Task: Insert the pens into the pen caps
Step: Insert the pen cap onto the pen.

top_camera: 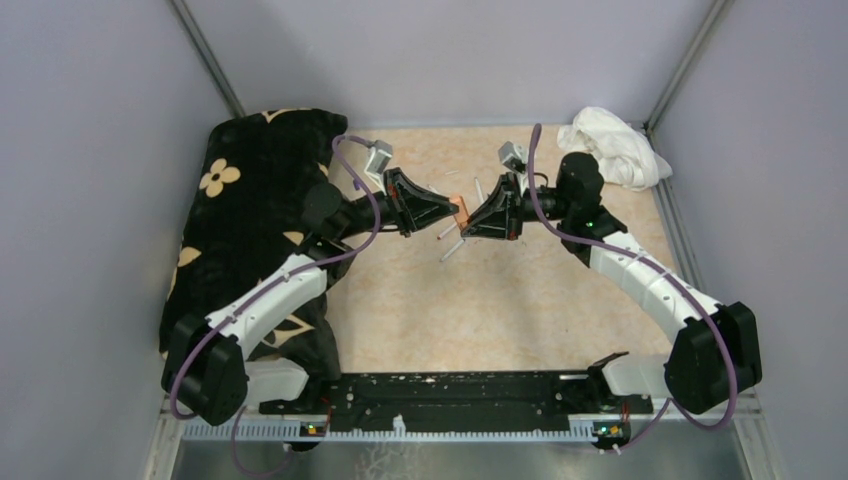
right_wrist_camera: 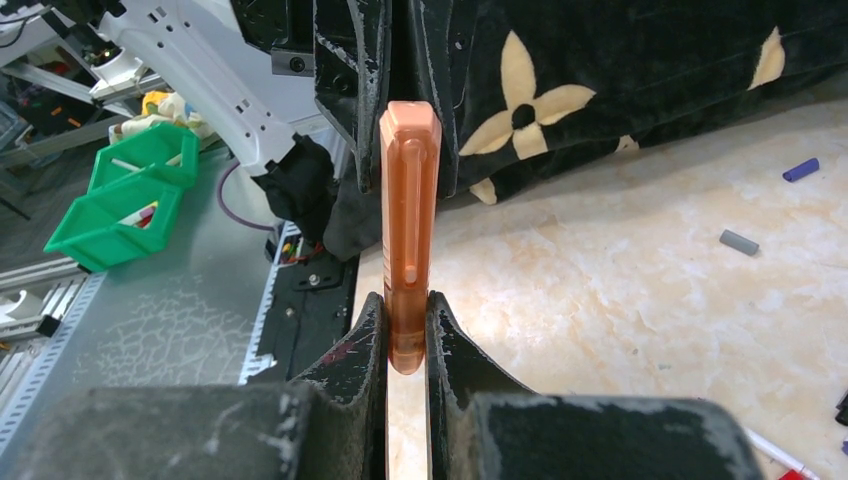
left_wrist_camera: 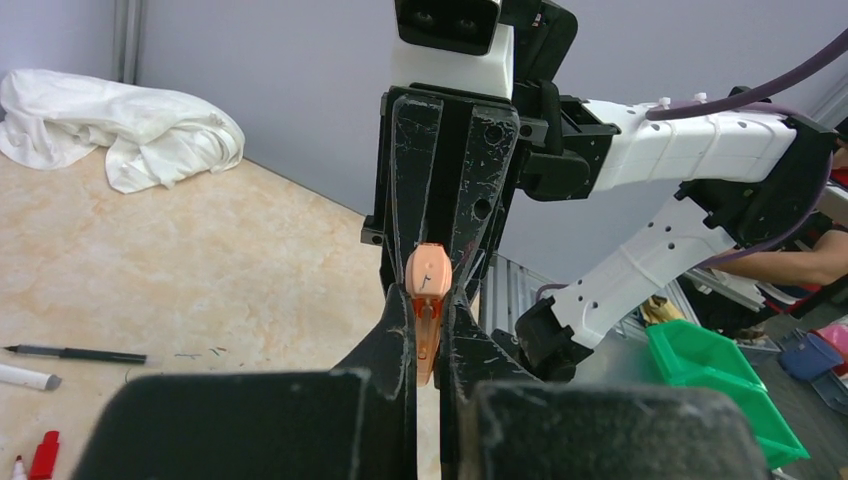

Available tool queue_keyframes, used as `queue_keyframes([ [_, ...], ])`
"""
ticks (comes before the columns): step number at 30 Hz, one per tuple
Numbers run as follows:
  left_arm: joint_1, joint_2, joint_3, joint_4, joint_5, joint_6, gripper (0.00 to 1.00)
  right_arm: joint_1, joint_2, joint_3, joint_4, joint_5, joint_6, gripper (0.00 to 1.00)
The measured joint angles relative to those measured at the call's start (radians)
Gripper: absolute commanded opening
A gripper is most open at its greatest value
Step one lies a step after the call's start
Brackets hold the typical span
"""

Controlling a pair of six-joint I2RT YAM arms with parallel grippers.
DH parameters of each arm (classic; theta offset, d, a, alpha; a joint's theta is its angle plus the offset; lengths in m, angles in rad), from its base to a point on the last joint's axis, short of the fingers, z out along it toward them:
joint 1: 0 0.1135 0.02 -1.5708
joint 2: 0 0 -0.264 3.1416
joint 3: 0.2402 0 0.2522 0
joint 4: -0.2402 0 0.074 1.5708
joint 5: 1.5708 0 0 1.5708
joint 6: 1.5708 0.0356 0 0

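Observation:
An orange highlighter (right_wrist_camera: 408, 220) with a clip hangs above the table, held at both ends. My right gripper (right_wrist_camera: 407, 325) is shut on its rounded near end. My left gripper (left_wrist_camera: 428, 320) is shut on the other end, where translucent orange (left_wrist_camera: 427, 335) shows between the fingers. From above, the left gripper (top_camera: 452, 211) and right gripper (top_camera: 474, 216) meet tip to tip over the middle of the table. I cannot tell where cap meets barrel. On the table lie a purple cap (right_wrist_camera: 801, 169), a grey cap (right_wrist_camera: 738, 241), a black pen (left_wrist_camera: 75, 353) and a white pen (left_wrist_camera: 28, 377).
A black cloth with cream flowers (top_camera: 255, 220) covers the table's left side. A white rag (top_camera: 612, 145) lies bunched at the back right corner. A red pen or cap (left_wrist_camera: 42, 455) and thin white pens (top_camera: 452, 245) lie below the grippers. Green bins (right_wrist_camera: 130, 190) stand off the table.

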Motion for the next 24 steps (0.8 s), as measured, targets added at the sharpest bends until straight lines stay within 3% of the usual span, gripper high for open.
queue_keyframes([
  [15, -0.065, 0.007, 0.104, -0.27, -0.015, 0.258, 0.01, -0.007, 0.02, 0.0, -0.022, -0.037, 0.005, 0.0],
  [20, -0.071, 0.006, 0.105, -0.296, -0.03, 0.277, 0.19, -0.007, 0.024, 0.0, -0.055, -0.037, -0.027, 0.0],
  [22, -0.073, 0.006, 0.104, -0.299, -0.04, 0.277, 0.34, -0.007, 0.024, 0.0, -0.063, -0.037, -0.035, 0.0],
  [23, -0.074, 0.003, 0.103, -0.298, -0.047, 0.277, 0.5, -0.007, 0.024, 0.0, -0.066, -0.037, -0.038, 0.0],
  [24, -0.077, 0.0, 0.099, -0.303, -0.06, 0.277, 0.59, -0.007, 0.024, 0.0, -0.066, -0.036, -0.038, 0.0],
])
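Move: The left fingers are already closed about the orange cap; the orange pen it belongs on stands upright in the right fingers, its middle some 4 cm below the left hand and about 1 cm back and 1 cm to the right. From the right hand the cap is about 5 cm up and 1 cm forward. Some 30 cm lower on the table, the red pen lies about 17 cm ahead and 2 cm left of the left hand, the white pen about 14 cm ahead and 1 cm left. With the orange cap between its fingertips, the left hand pushes about 2 cm to the right towards the right gripper, tipping its fingertips down some 10 degrees, then sinks about 1.5 cm as if to seat the cap, and finally opens its fingers partway while staying beside it. The right hand keeps its pinch on the pen's lower end and goes down about 1.5 cm along with the left, turning barely at all. ##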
